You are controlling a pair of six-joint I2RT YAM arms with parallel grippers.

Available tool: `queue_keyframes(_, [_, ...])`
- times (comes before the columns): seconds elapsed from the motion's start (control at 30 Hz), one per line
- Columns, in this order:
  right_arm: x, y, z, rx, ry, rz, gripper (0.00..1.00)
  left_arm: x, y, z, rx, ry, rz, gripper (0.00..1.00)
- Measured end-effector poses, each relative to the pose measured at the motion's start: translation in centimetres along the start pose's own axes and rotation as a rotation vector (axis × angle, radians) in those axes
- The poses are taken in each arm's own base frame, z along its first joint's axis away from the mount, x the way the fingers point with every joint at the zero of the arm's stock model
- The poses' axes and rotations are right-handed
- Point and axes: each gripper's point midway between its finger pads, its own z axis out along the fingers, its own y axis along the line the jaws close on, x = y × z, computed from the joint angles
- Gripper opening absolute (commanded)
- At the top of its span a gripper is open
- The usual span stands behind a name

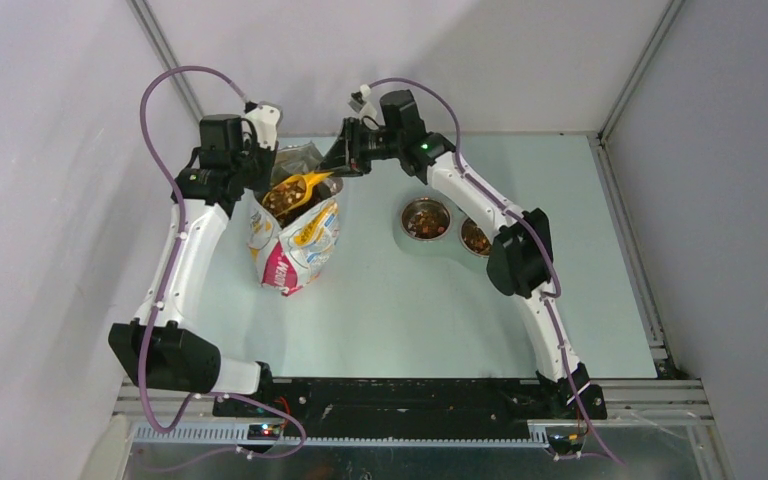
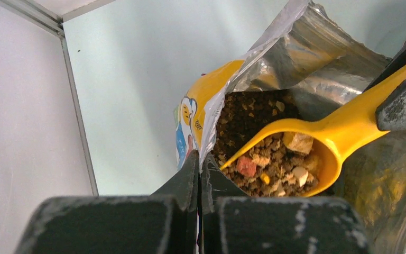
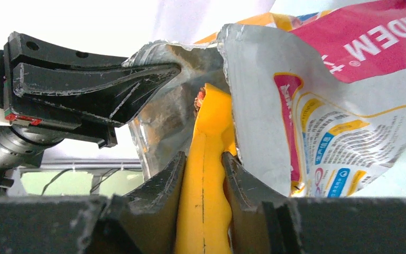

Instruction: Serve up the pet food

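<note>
The printed foil bag [image 1: 295,235] stands open at the back left of the table. My left gripper [image 2: 200,165] is shut on the bag's rim [image 2: 207,143], pinching the foil edge between its jaws. My right gripper [image 3: 203,159] is shut on the handle of the yellow scoop [image 3: 205,185]. The scoop's bowl [image 2: 296,161] sits in the bag's mouth, heaped with brown and tan pet food [image 2: 275,166]. More pet food [image 2: 243,114] fills the bag behind the scoop. In the top view the scoop [image 1: 300,188] hangs over the bag's opening, between both grippers.
Two round metal bowls [image 1: 425,218] [image 1: 474,238] holding brown kibble sit right of the bag, the second partly hidden by my right arm. Grey walls close in behind and on both sides. The black rail with both arm bases [image 1: 400,395] runs along the near edge.
</note>
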Motion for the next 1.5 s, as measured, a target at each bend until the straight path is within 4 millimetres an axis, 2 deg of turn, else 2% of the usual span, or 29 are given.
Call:
queue_keyframes(0.1, [-0.5,-0.2,-0.1,0.032,-0.022,-0.035,0.0,0.0,0.1,0.0,-0.005,0.002,0.002,0.0])
queue_keyframes(0.27, [-0.4,-1.9,-0.2,0.106,-0.034,-0.059,0.0,0.0,0.2,-0.1,-0.008,0.001,0.013,0.0])
queue_keyframes(0.4, [-0.5,-2.5,-0.4,0.139,-0.042,-0.079,0.0,0.0,0.3,-0.2,-0.012,0.0,0.019,0.0])
queue_keyframes(0.5, [-0.6,-2.2,-0.4,0.13,-0.046,-0.07,0.0,0.0,0.3,-0.2,-0.013,0.0,0.019,0.0])
queue_keyframes(0.6, [-0.3,-1.4,-0.4,0.056,-0.037,0.0,0.0,0.0,0.4,-0.2,-0.013,0.001,0.024,0.0])
queue_keyframes(0.73, [0.3,-1.5,-0.3,-0.016,-0.009,0.096,0.0,0.0,0.4,-0.2,-0.014,0.002,0.026,0.0])
queue_keyframes(0.87, [0.1,-0.9,-0.6,-0.062,0.001,0.143,0.0,0.1,0.5,-0.2,-0.016,0.003,0.027,0.0])
queue_keyframes(1.1, [-0.7,-0.5,-1.6,-0.1,0.005,0.182,0.0,0.0,1.0,-0.7,-0.042,0.019,0.04,0.0])
queue_keyframes(1.23, [-2.0,-3.0,-3.6,-0.08,-0.02,0.257,0.0,0.1,1.3,-0.8,-0.051,0.035,0.052,0.0])
queue_keyframes(1.33, [-2.4,-4.1,-4.5,-0.082,-0.022,0.317,0.0,0.1,1.6,-0.9,-0.062,0.04,0.068,0.0])
queue_keyframes(1.5, [-2.8,-2.7,-4.7,-0.141,-0.015,0.331,0.0,0.2,1.9,-0.9,-0.074,0.058,0.081,0.0])
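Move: The right hand already holds the yellow scoop by its handle, with the loaded scoop bowl about 11 cm to its left, 4 cm back and 5 cm lower. The pet food bag's mouth is centred some 8 cm left, 3 cm back and 6 cm below that hand. Of the metal bowls, the nearer is about 20 cm right and 2 cm ahead, the farther 33 cm right and 2 cm back, both roughly 24 cm down. From the left hand, the bag's mouth lies about 7 cm right, 2 cm back and 6 cm below. Dipping first, the right hand pushes forward and down about 2 cm with the scoop in the bag's mouth, eases back, then draws right and somewhat forward, about 6 cm, towards the bowls' side. The wrist rolls the scoop nearly 20 degrees about its handle and raises its tip; the grip stays. The left hand keeps pinching the bag's rim, easing 2 cm left. ##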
